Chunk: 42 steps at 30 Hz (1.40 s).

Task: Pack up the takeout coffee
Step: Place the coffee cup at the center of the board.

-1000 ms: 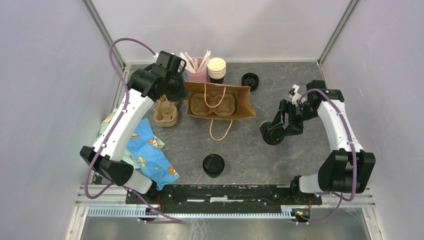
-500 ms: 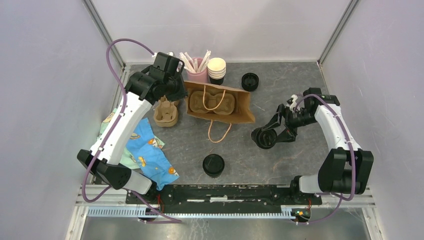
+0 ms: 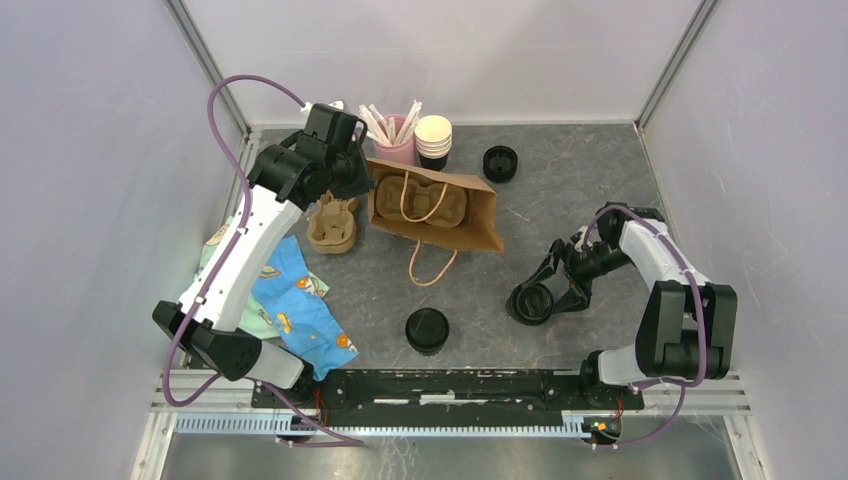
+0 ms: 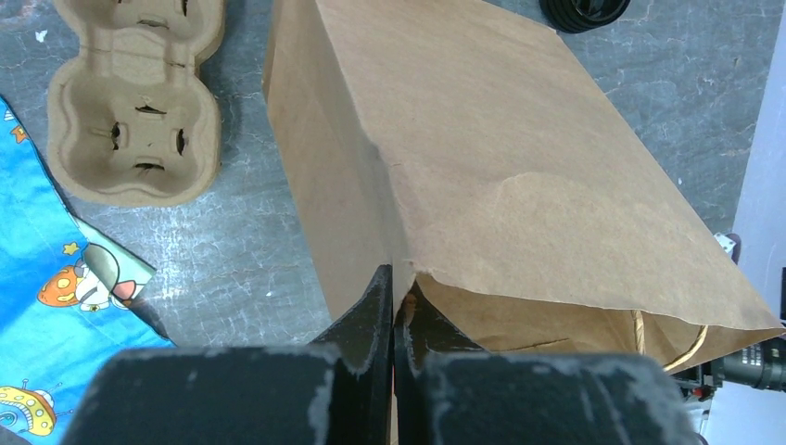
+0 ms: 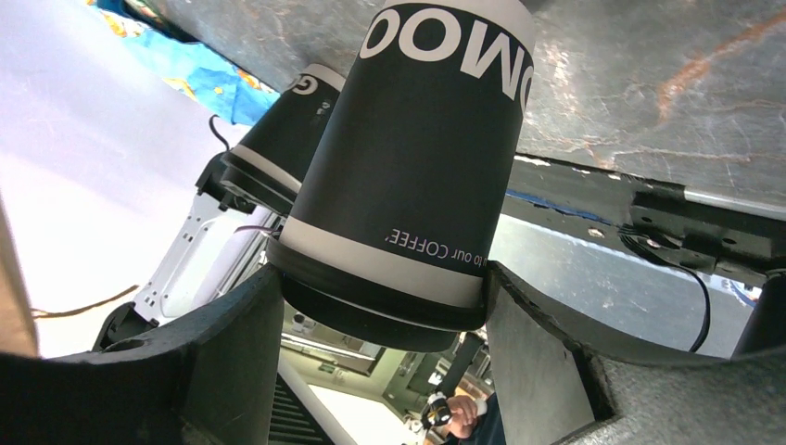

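A black lidded takeout coffee cup (image 3: 530,303) (image 5: 408,167) sits tilted between the fingers of my right gripper (image 3: 537,297) (image 5: 380,287), which is shut on it just by the lid rim, right of the table's middle. A second lidded black cup (image 3: 427,330) (image 5: 283,139) stands on the table near the front. The brown paper bag (image 3: 480,215) (image 4: 482,167) stands open at the back, with a cardboard carrier (image 3: 432,203) showing inside. My left gripper (image 3: 345,170) (image 4: 394,283) is shut on the bag's left rim corner.
A second cardboard carrier (image 3: 332,225) (image 4: 134,102) lies left of the bag. A blue patterned cloth (image 3: 300,300) (image 4: 46,306) covers the near left. At the back are a pink cup of straws (image 3: 395,142), a stack of lidless cups (image 3: 433,138) and black lids (image 3: 500,162).
My right gripper has carried the cup toward the near side and slightly left, and lower. The left gripper has kept hold of the bag's rim, barely moving.
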Each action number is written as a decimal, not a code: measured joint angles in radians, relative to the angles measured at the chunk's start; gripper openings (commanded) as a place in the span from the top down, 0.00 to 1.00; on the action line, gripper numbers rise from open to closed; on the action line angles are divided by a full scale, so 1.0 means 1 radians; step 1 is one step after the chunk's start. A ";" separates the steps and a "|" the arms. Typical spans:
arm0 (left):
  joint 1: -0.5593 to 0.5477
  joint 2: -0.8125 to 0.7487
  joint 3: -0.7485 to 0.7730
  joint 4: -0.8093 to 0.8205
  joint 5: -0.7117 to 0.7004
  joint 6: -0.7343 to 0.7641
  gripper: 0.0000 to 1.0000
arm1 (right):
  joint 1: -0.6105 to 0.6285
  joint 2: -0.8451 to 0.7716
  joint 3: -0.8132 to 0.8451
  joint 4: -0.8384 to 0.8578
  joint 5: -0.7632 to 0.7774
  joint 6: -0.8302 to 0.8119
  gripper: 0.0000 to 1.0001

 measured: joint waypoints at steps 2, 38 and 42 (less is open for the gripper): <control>0.000 0.000 0.000 0.001 -0.001 0.000 0.98 | 0.000 0.000 -0.025 0.000 0.011 0.000 0.86; 0.003 -0.040 -0.043 0.073 0.032 0.000 0.98 | -0.013 -0.165 0.167 0.110 0.219 -0.104 0.02; 0.007 -0.015 -0.013 0.025 0.058 0.000 0.98 | -0.032 -0.259 0.151 0.232 0.226 -0.130 0.02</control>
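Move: Just under the right hand, with the coffee cup gripped by its lid end, lies the spot on the board: roughly 2 cm back and 10 cm down. The first coffee cup stands about 18 cm to the hand's left and 7 cm nearer the base; the paper bag's middle is some 25 cm ahead and 21 cm left, near hand height. From the left hand, closed on the bag's rim, the spot lies about 18 cm back, 29 cm right and 25 cm down. Easing down and back by about 1.5 cm each, the right hand brings the coffee cup onto the board, pauses, and opens its fingers to let go. It then draws off forward, up and somewhat right, ending roughly 12 cm from the release point, the wrist tilting some 40 degrees so the fingers swing forward. The left hand keeps its pinch on the bag's rim, rising a little and sinking again. ##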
